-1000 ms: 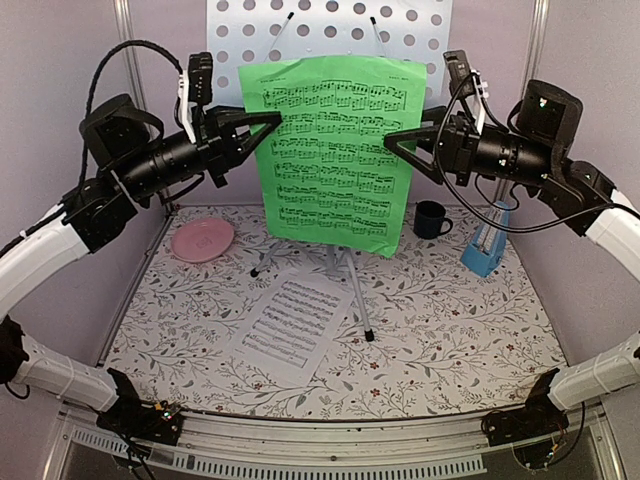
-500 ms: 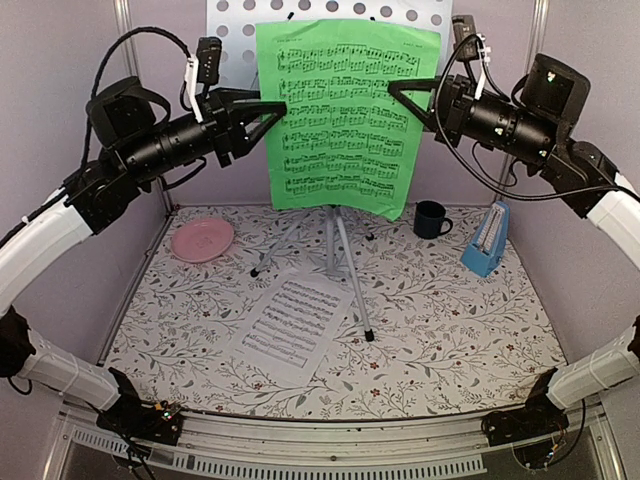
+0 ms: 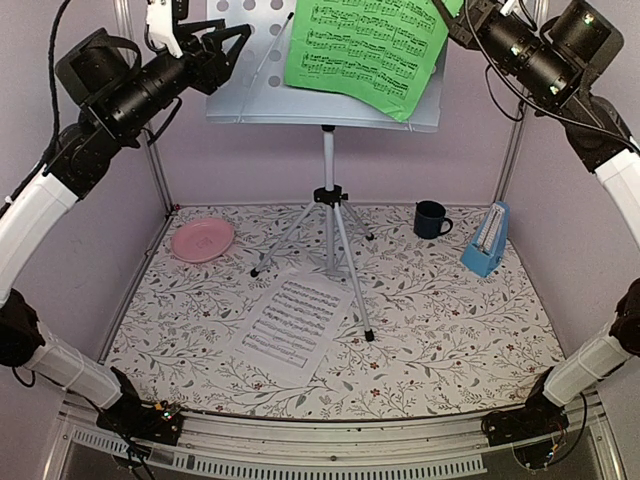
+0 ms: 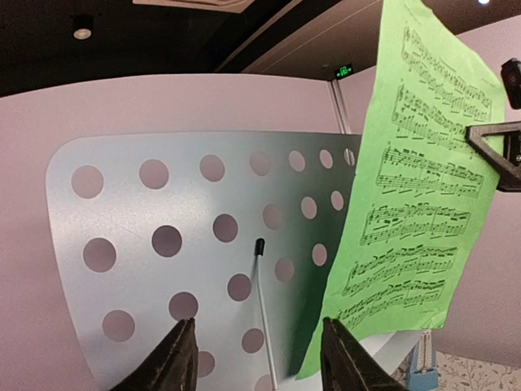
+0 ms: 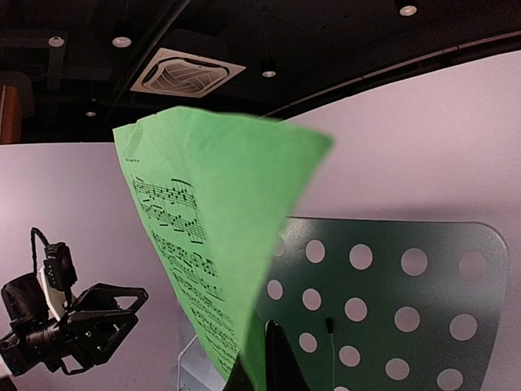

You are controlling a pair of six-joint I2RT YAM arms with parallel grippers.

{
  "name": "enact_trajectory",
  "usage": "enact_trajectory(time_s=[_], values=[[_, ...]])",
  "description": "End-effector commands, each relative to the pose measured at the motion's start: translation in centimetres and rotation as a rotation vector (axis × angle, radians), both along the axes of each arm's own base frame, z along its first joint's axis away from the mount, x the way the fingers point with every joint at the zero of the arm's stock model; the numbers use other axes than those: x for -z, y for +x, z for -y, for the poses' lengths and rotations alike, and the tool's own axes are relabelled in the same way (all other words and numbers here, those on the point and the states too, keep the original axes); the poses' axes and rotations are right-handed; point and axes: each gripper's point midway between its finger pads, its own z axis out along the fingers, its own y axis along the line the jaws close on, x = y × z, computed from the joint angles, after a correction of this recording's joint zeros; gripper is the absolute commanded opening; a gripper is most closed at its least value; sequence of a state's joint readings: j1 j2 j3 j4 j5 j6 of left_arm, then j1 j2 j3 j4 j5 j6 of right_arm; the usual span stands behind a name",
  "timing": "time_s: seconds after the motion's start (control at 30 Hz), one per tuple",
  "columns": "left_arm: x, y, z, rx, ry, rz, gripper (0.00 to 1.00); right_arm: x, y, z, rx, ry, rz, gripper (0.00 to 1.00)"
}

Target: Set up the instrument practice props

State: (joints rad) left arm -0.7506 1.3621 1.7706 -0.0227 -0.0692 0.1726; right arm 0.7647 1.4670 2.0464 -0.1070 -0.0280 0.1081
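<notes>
The pale grey perforated music stand (image 3: 250, 75) rises on its silver tripod (image 3: 328, 230) at the back centre. A green sheet-music page (image 3: 370, 50) hangs tilted in front of the stand's right half, and my right gripper (image 3: 450, 18) is shut on its right edge. The right wrist view shows the green page (image 5: 212, 236) pinched in the shut jaws (image 5: 264, 358). My left gripper (image 3: 228, 55) is open at the stand's left edge, holding nothing, its fingertips (image 4: 175, 358) apart before the stand's desk (image 4: 179, 236). A white page (image 3: 290, 322) lies flat on the table. The light-blue metronome (image 3: 487, 240) stands at the right.
A dark blue mug (image 3: 431, 219) stands left of the metronome at the back right. A pink plate (image 3: 202, 240) lies at the back left. The tripod's legs spread over the middle of the floral tabletop (image 3: 450, 340). A thin wire page-holder (image 4: 264, 309) rests against the stand's desk.
Both arms have risen. My left gripper let go of the green page's left edge and opened. My right gripper shut on its right edge and carried it up over the stand.
</notes>
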Motion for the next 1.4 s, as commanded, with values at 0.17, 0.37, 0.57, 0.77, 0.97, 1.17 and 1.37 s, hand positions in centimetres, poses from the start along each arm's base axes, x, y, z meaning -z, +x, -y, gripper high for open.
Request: enact_trajectory(time_s=[0.17,0.37,0.57,0.77,0.97,1.17,1.37], values=[[1.8,4.8,2.4,-0.087,0.114,-0.052,0.52,0.1,3.1,0.1,0.131,-0.01,-0.005,0.0],[2.3,6.2,2.5,-0.145,0.122,-0.058,0.46,0.3,3.9,-0.1,0.162,-0.016,0.008,0.0],[2.4,7.1,2.4,-0.185,0.129,-0.065,0.35,0.3,4.5,-0.3,0.184,-0.01,0.019,0.0],[2.7,7.9,2.4,-0.225,0.151,-0.073,0.25,0.1,4.6,-0.2,0.213,-0.031,0.051,0.0],[3.3,8.4,2.7,-0.234,0.171,-0.088,0.28,0.1,4.8,-0.2,0.226,-0.034,0.055,0.0],[3.3,8.3,3.0,-0.232,0.172,-0.077,0.09,0.2,5.0,-0.2,0.235,-0.035,0.058,0.0],[2.3,7.0,3.0,-0.187,0.104,-0.034,0.0,0.5,5.4,-0.5,0.244,-0.038,0.057,0.0]])
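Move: The stand's left retaining rod, where the left hand will pinch it, lies about 8 cm ahead, 4 cm to the right and 4 cm below that hand. The panel's middle is some 12 cm ahead and 15 cm right, a little lower; the green sheet's middle is about 5 cm ahead and 21 cm right. From the right hand, holding the sheet by its right edge, the panel's middle is roughly 13 cm ahead, 20 cm left and 7 cm down, the right rod 9 cm ahead, 9 cm left and 7 cm down. The left hand reaches some 8 cm forward while drifting right and sinking about 4 cm each, most of it early, turns roughly 10 degrees counter-clockwise, and shuts its half-open fingers in stages until they pinch the stand's left rod below its black tip. Alongside, the right hand keeps its shut grip on the green sheet's right edge and carries it about 5 cm forward towards the panel, turning some 10 degrees clockwise, then nearly holds still. ##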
